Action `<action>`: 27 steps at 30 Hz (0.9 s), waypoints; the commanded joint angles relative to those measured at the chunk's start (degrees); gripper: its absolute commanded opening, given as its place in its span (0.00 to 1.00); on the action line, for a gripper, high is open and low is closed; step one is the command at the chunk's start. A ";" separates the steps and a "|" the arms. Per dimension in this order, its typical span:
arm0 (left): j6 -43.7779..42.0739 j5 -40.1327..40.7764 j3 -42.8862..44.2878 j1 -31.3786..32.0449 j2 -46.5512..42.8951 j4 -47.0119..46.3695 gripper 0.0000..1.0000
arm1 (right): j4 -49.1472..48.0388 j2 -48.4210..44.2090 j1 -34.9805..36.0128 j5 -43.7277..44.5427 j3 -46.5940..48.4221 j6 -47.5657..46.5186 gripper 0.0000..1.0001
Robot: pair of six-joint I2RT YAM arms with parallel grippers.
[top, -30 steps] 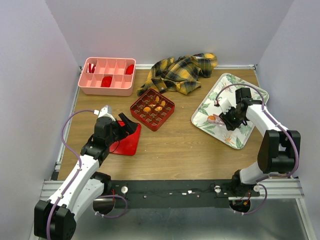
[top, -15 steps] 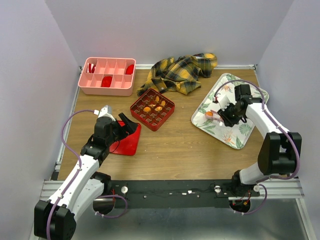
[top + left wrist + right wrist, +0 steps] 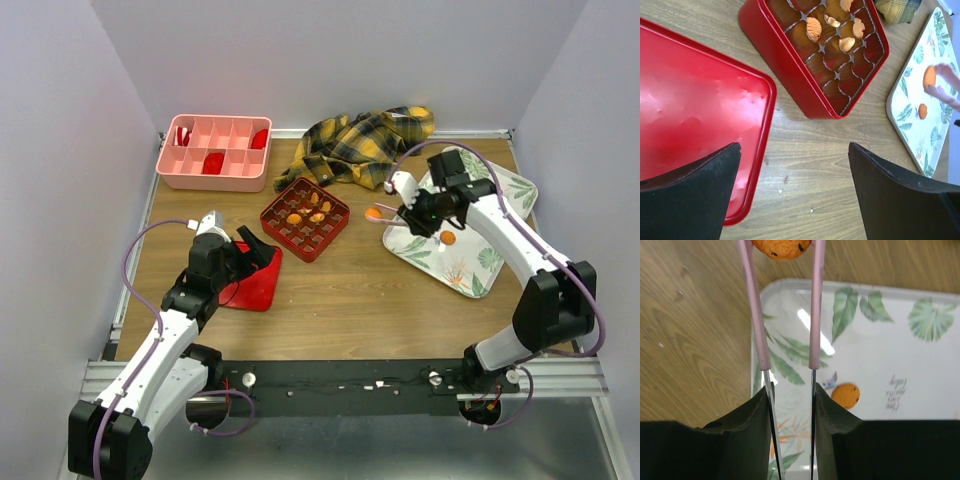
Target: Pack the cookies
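Note:
My right gripper [image 3: 418,214] is shut on pink-tipped tongs [image 3: 815,315]. The tongs pinch one orange cookie [image 3: 373,213] in the air, just past the left edge of the leaf-patterned tray [image 3: 470,272]. The same held cookie [image 3: 782,247] sits at the top of the right wrist view. Another cookie [image 3: 447,238] lies on the tray. The red gridded box [image 3: 290,240] holds several cookies [image 3: 813,28] in its far cells. My left gripper [image 3: 262,255] stands open and empty above the red lid's [image 3: 690,115] edge.
A pink compartment organiser [image 3: 213,152] with dark-red pieces stands at the back left. A yellow plaid cloth [image 3: 365,145] lies at the back, between the organiser and the tray. Bare wood shows between the box and the tray.
My right arm has lifted the tongs with a cookie off the tray and swung left, past the tray's left edge. The left arm has not moved.

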State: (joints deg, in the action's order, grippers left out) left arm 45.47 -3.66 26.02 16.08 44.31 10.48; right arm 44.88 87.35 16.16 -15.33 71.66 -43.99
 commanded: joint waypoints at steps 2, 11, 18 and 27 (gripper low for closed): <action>-0.82 -0.12 2.37 -0.52 -0.81 1.65 0.99 | -0.32 6.85 8.00 -3.04 9.44 2.94 0.27; -0.91 1.11 2.81 -0.52 -2.57 3.84 0.99 | -0.76 17.32 16.79 -2.60 20.62 4.26 0.28; -0.65 1.64 2.10 -0.61 -3.18 3.67 0.99 | -1.20 21.10 18.64 -1.90 23.09 4.52 0.29; -0.91 1.38 1.49 -0.61 -2.92 2.97 0.99 | -1.47 23.39 19.61 -0.66 23.35 4.44 0.32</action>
State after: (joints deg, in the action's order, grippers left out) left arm 45.43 -3.18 26.98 15.81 41.74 13.39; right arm 44.34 109.27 34.79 -16.88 92.73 -40.27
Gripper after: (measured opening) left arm 0.987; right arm 0.407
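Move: The red sectioned box sits about 26 cm to the right hand's left, 2 cm farther out and some 11 cm lower. The cookie in the pink tongs hangs roughly 9 cm to this hand's left, 3 cm ahead and a few cm below. One cookie is left on the leafy tray, about 12 cm to its right and 4 cm back; the plaid cloth lies 20 cm ahead and 9 cm left. From the left hand, the box is 7 cm ahead, 12 cm right. The orange cookie, still pinched between the tips of the pink tongs, is carried fast to the left from above the tray's edge to above the box, as the right hand travels about 16 cm left and a little forward. It turns some 15 degrees counter-clockwise, rises about 1 cm, then sinks roughly 3 cm while easing to a stop, its grip on the tongs unchanged. ##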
